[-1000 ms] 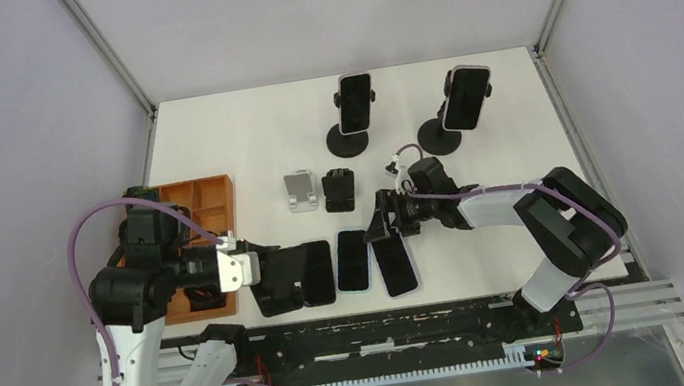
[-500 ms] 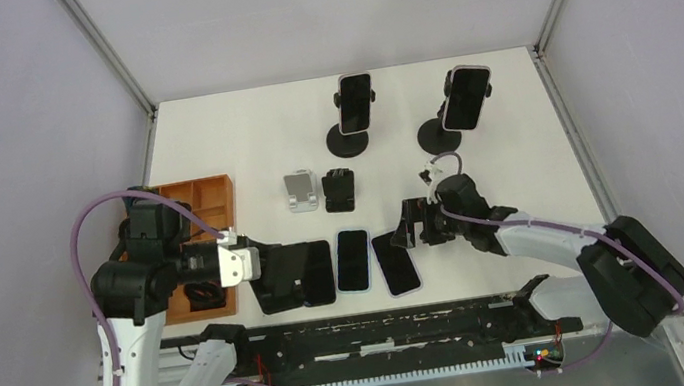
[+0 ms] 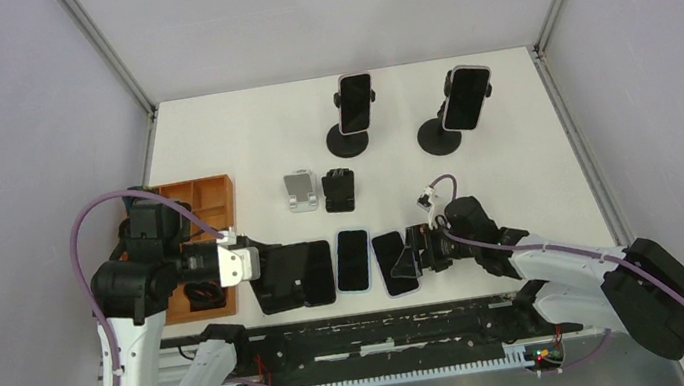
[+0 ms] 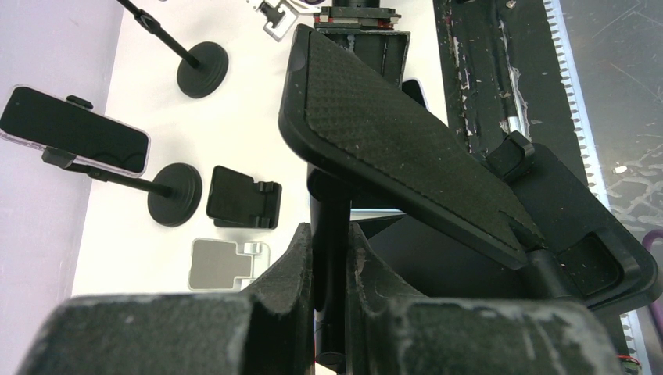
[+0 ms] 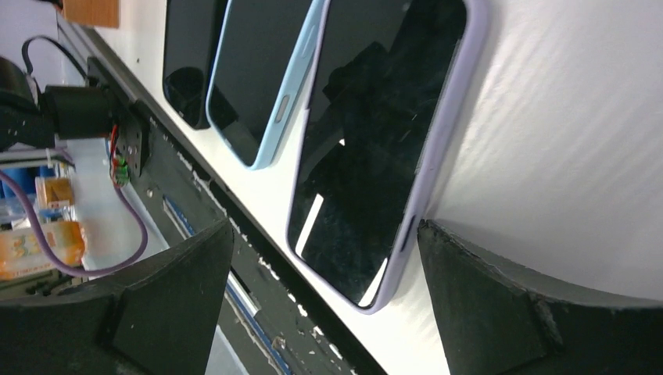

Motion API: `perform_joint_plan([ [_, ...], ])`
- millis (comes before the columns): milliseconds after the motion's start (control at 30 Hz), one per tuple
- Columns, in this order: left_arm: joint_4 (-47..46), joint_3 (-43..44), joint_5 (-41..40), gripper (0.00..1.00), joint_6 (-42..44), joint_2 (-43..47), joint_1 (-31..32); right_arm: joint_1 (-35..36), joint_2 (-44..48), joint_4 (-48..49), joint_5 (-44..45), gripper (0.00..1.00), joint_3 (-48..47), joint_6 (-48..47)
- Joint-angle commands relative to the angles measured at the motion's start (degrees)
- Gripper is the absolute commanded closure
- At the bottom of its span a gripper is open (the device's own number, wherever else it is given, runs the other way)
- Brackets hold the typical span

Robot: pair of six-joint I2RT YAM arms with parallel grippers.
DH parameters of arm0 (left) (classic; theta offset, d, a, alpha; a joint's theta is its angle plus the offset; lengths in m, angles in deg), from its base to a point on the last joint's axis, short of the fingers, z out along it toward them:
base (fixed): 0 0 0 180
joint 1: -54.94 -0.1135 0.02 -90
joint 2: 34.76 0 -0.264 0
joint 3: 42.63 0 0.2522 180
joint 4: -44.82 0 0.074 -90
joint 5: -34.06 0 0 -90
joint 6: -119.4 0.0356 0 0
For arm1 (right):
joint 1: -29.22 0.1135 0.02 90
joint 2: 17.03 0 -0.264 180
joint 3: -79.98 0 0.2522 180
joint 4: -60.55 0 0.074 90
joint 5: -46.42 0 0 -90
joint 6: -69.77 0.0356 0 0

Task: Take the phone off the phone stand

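Note:
A lavender-cased phone (image 3: pixel 387 255) (image 5: pixel 367 148) lies flat, screen up, near the table's front edge. My right gripper (image 3: pixel 410 258) (image 5: pixel 324 305) stands open beside it. Its wide-apart fingers (image 5: pixel 508 305) straddle the phone's near end without touching it. My left gripper (image 3: pixel 256 269) (image 4: pixel 330 258) is shut on the thin black stem of a phone stand (image 3: pixel 280 280) (image 4: pixel 391 148). The stand's textured black plate is tilted and carries no phone.
A blue-cased phone (image 3: pixel 353 260) (image 5: pixel 266 78) and a black phone (image 3: pixel 317 272) (image 5: pixel 188 62) lie left of the lavender one. Two phones (image 3: pixel 356 102) (image 3: pixel 464 98) sit on round-based stands at the back. A silver stand (image 3: pixel 298 191), a black folding stand (image 3: pixel 338 188) and an orange tray (image 3: pixel 203 202) are nearby.
My right gripper has drawn back toward the near edge along the lavender phone, its jaws wider and its elbow swung down to the right. The left arm has barely moved.

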Motion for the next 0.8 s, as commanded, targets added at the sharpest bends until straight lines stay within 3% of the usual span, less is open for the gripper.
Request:
perform_joint_plan([
  [0,-0.5,2.09,1.67,0.98,1.37,0.02,0.19,2.55,-1.92,-7.67,1.39,0.06,1.9,1.47],
  [267,-1.15,0.58,2.28,0.98,0.95,1.3,0.2,4.7,-5.16,-1.47,1.09,0.07,0.17,4.6],
  [433,-1.11,0.93,2.91,0.98,0.45,0.95,0.19,4.72,-0.58,-13.31,9.61,0.03,-9.06,-4.62],
  [600,-1.19,0.26,3.59,0.98,-0.28,1.06,0.19,6.64,5.65,-13.88,13.54,0.02,-18.73,-10.85],
  [767,-2.92,-0.47,3.01,0.98,-2.65,1.65,0.19,7.55,6.21,-4.58,3.92,0.02,-23.52,-9.45],
])
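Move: The lavender phone lies just beside the right hand, its middle about 4 cm left, 1 cm ahead and 3 cm below, and one open fingertip is already against its right edge near the close end. The light-blue phone is some 13 cm left and 2 cm ahead; the black phone, 21 cm left and level. From the left hand, the lavender phone lies about 20 cm right, 3 cm ahead and 28 cm below. Leftward and a little back, low over the table, the right hand goes about 2 cm with fingers spread, the forward fingertip pushing the lavender phone's right edge near its close end towards the light-blue phone. It then comes off and rises some 12 cm, speeding up, swinging about 5 cm forward and slightly farther left, its fingers tipping up roughly 20 degrees. The left hand keeps its grip on the black stand. ##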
